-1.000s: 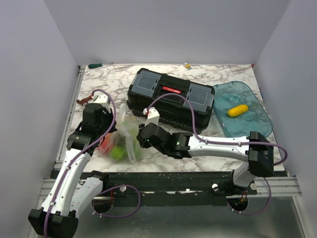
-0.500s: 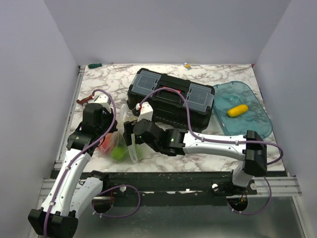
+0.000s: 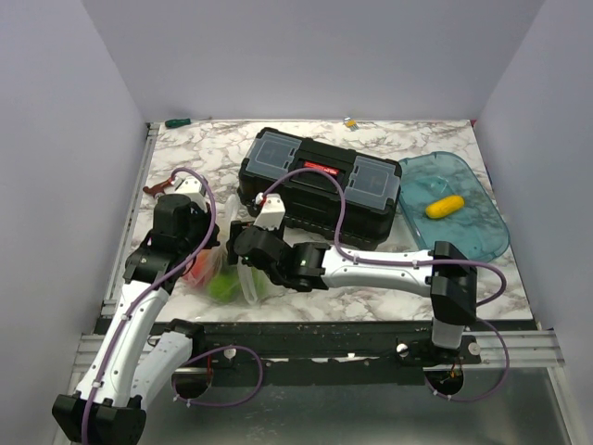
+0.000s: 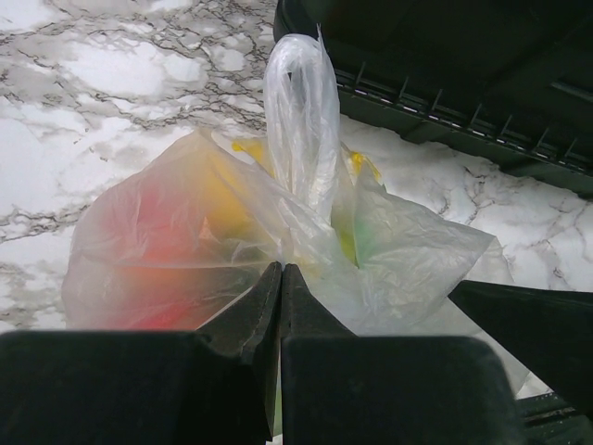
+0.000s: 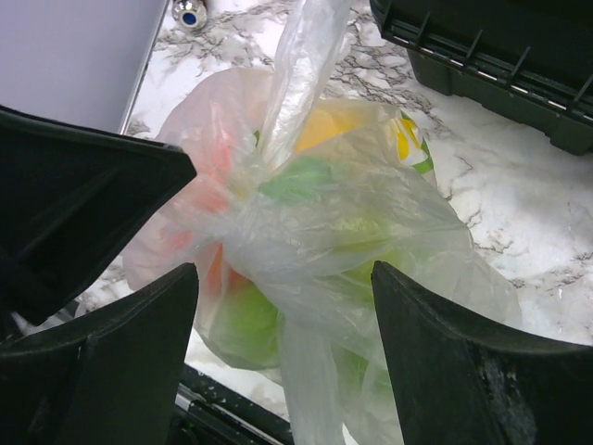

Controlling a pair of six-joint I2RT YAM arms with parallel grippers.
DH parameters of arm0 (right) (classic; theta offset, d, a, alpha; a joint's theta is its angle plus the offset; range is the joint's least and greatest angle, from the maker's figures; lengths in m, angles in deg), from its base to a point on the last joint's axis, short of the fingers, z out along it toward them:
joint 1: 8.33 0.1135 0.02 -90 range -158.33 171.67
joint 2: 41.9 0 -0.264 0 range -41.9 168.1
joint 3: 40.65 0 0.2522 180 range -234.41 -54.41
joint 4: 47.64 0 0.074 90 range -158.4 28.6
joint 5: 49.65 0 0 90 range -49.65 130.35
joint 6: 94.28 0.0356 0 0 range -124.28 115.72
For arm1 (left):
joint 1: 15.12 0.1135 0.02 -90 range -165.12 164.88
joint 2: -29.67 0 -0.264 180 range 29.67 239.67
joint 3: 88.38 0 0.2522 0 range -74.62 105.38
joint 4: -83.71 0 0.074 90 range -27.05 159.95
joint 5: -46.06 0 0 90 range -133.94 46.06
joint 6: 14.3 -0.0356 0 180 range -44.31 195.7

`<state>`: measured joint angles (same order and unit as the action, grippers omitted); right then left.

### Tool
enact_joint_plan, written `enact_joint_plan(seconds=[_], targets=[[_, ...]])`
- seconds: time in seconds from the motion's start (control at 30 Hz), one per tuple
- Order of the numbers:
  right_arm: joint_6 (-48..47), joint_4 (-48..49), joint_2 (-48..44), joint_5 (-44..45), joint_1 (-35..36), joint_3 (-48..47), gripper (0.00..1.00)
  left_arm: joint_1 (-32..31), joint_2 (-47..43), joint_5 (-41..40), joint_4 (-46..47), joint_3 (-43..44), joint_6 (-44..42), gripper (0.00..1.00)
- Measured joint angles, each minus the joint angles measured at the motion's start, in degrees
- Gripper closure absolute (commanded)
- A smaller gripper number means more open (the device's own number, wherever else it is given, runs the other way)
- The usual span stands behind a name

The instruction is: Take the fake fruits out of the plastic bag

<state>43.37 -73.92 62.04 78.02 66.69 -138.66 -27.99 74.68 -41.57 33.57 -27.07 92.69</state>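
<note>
The plastic bag (image 3: 225, 271) lies at the table's near left. Through its film show fake fruits: red (image 4: 157, 232), yellow (image 4: 250, 148) and green (image 5: 246, 324). My left gripper (image 4: 281, 269) is shut, empty, its tips just above the plastic bag (image 4: 306, 139). My right gripper (image 5: 283, 278) is open, its fingers hovering above the plastic bag (image 5: 315, 213) without touching the film. A twisted handle of the bag rises between the two grippers. One more yellow fruit (image 3: 445, 206) lies in the blue tray.
A black toolbox (image 3: 320, 185) stands just behind the bag, close to both wrists. The translucent blue tray (image 3: 468, 232) sits at the right. Small items lie along the back edge (image 3: 176, 122). A red object (image 3: 157, 188) rests by the left rail.
The right arm has swung left from beside the toolbox to the bag, and its gripper has opened above it. The left arm has stayed put, still shut.
</note>
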Motion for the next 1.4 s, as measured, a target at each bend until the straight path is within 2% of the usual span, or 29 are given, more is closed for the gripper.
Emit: enact_joint_plan(seconds=[0.43,0.67,0.8,0.87,1.27,1.4], targets=[[0.6,2.8,4.3,2.6,-0.7,0.0,0.23,0.0,-0.4,0.7,0.1,-0.1,0.0,1.0],[-1.0,7.0,4.3,2.6,-1.4,1.2,0.31,0.0,-0.2,0.9,0.3,-0.1,0.0,1.0],[-1.7,8.5,4.3,2.6,-1.7,2.2,0.4,0.0,0.0,1.1,0.3,-0.1,0.0,1.0],[-2.1,9.1,4.3,2.6,-1.7,2.2,0.51,0.0,-0.1,1.1,0.4,-0.1,0.0,1.0],[-3.4,10.0,5.3,2.5,-2.0,2.2,0.86,0.0,0.2,1.2,0.3,-0.1,0.2,1.0],[-3.4,10.0,5.3,2.5,-2.0,2.2,0.94,0.0,0.2,1.1,0.4,-0.1,0.2,1.0]])
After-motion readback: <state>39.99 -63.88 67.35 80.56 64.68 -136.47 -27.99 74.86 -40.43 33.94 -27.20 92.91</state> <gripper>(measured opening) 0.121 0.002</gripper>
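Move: The bag's gathered plastic lies about 3 cm ahead of my open right hand, 1 cm to its left and 3 cm lower; from my shut left hand, that spot is some 5 cm right, about 1 cm back and 2 cm lower. From my right hand, the green fruit sits about 6 cm back, 3 cm left and 10 cm below, and the toolbox about 18 cm ahead, 20 cm right and 8 cm down. I dip my right hand about 3 cm into the bag's gathered plastic, then ease it forward about 3 cm and shut the spread fingers on the film, close to the right of my left fingertips. My left hand stays put, still shut on its own pinch of the bag. ##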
